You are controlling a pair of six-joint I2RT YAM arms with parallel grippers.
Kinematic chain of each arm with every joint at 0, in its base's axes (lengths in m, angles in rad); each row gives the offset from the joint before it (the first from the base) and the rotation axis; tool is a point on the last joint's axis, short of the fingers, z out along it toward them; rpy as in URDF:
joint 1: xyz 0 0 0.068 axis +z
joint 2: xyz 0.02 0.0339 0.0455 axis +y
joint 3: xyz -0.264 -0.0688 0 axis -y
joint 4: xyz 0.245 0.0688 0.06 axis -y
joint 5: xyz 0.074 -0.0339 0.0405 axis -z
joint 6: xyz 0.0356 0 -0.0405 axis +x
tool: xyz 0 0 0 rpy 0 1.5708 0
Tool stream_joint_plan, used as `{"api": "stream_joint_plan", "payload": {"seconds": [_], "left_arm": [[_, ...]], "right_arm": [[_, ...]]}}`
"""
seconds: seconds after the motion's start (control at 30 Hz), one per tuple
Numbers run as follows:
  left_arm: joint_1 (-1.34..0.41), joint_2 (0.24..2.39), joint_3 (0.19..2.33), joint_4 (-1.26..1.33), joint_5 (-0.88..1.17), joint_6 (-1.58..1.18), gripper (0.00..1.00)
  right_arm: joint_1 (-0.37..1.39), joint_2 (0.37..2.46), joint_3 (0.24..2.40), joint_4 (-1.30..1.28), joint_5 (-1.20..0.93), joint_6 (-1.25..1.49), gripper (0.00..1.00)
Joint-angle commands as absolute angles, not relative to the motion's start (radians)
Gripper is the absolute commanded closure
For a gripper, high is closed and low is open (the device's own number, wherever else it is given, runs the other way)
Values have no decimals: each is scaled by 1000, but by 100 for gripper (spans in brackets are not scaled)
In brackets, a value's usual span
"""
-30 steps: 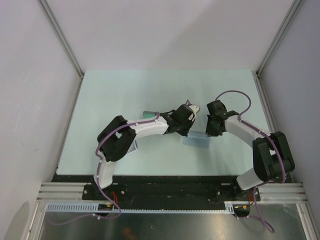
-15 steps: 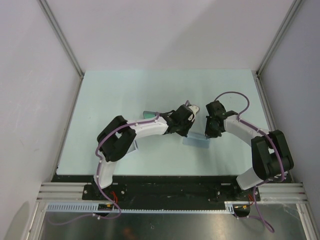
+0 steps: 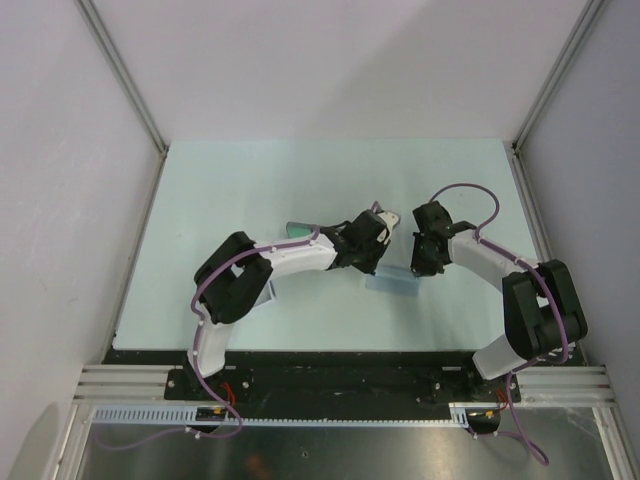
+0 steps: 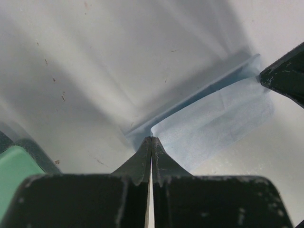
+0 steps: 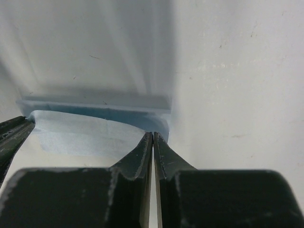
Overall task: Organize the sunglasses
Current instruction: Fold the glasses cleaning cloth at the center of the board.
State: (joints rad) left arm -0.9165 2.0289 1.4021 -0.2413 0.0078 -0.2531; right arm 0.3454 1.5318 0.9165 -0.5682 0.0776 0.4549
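The flat grey-blue cloth (image 3: 396, 281) lies on the table between my two grippers. My left gripper (image 3: 377, 266) is shut on its left corner, which shows in the left wrist view (image 4: 151, 138) with the cloth (image 4: 213, 121) lifted in a fold. My right gripper (image 3: 419, 267) is shut on the right corner (image 5: 153, 134) of the cloth (image 5: 85, 135). A small white piece (image 3: 387, 214) shows just past the left wrist; I cannot tell whether it is the sunglasses. Otherwise the sunglasses are hidden.
A teal object (image 3: 298, 229) lies behind the left forearm and shows at the lower left of the left wrist view (image 4: 13, 166). A grey oblong thing (image 3: 264, 291) lies partly under the left elbow. Side walls stand close on left and right.
The right wrist has edged slightly to the left. Both grippers stay shut on the cloth, and the left arm has not visibly moved.
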Motion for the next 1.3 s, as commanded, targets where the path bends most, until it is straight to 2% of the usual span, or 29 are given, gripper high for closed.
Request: {"api": "stream_joint_plan", "payload": {"seconds": [0.0, 0.23, 0.37, 0.4, 0.47, 0.5, 0.6, 0.7, 0.97, 1.27], "left_arm": [[-928, 1959, 1387, -215, 31, -252, 100], [-930, 1954, 1373, -213, 25, -255, 100], [-930, 1954, 1374, -213, 14, -256, 99], [-930, 1954, 1374, -210, 11, -256, 97], [-930, 1950, 1377, -212, 6, -255, 91], [-930, 1948, 1378, -212, 8, -255, 84], [-930, 1937, 1376, -212, 11, -253, 75], [-931, 1924, 1371, -212, 11, -252, 70], [-931, 1881, 1364, -212, 2, -252, 68], [-931, 1939, 1399, -212, 15, -267, 67]], "right_arm": [[339, 1528, 925, -575, 74, 443, 92], [334, 1526, 925, -577, 64, 434, 93], [336, 1528, 925, -584, 58, 430, 88], [336, 1526, 925, -586, 60, 433, 82], [336, 1517, 925, -588, 57, 431, 79], [334, 1513, 923, -586, 51, 433, 77], [334, 1488, 925, -581, 32, 433, 73], [328, 1470, 923, -583, 12, 433, 71], [296, 1427, 925, -586, -35, 434, 70], [294, 1505, 925, -535, -118, 454, 69]]}}
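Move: Both hands are low at the ends of the cloth's raised flap. From the left hand, the partly folded cloth's middle is about 5 cm to the right, 2 cm back and 1 cm below; the open green case lies some 15 cm left and 7 cm ahead. From the right hand, the cloth's middle is about 6 cm left, 2 cm back and 1 cm below, the green case some 26 cm left and 7 cm ahead. The left hand eases back and down about 1 cm; then both open off the cloth's corners, rising 2–3 cm. ##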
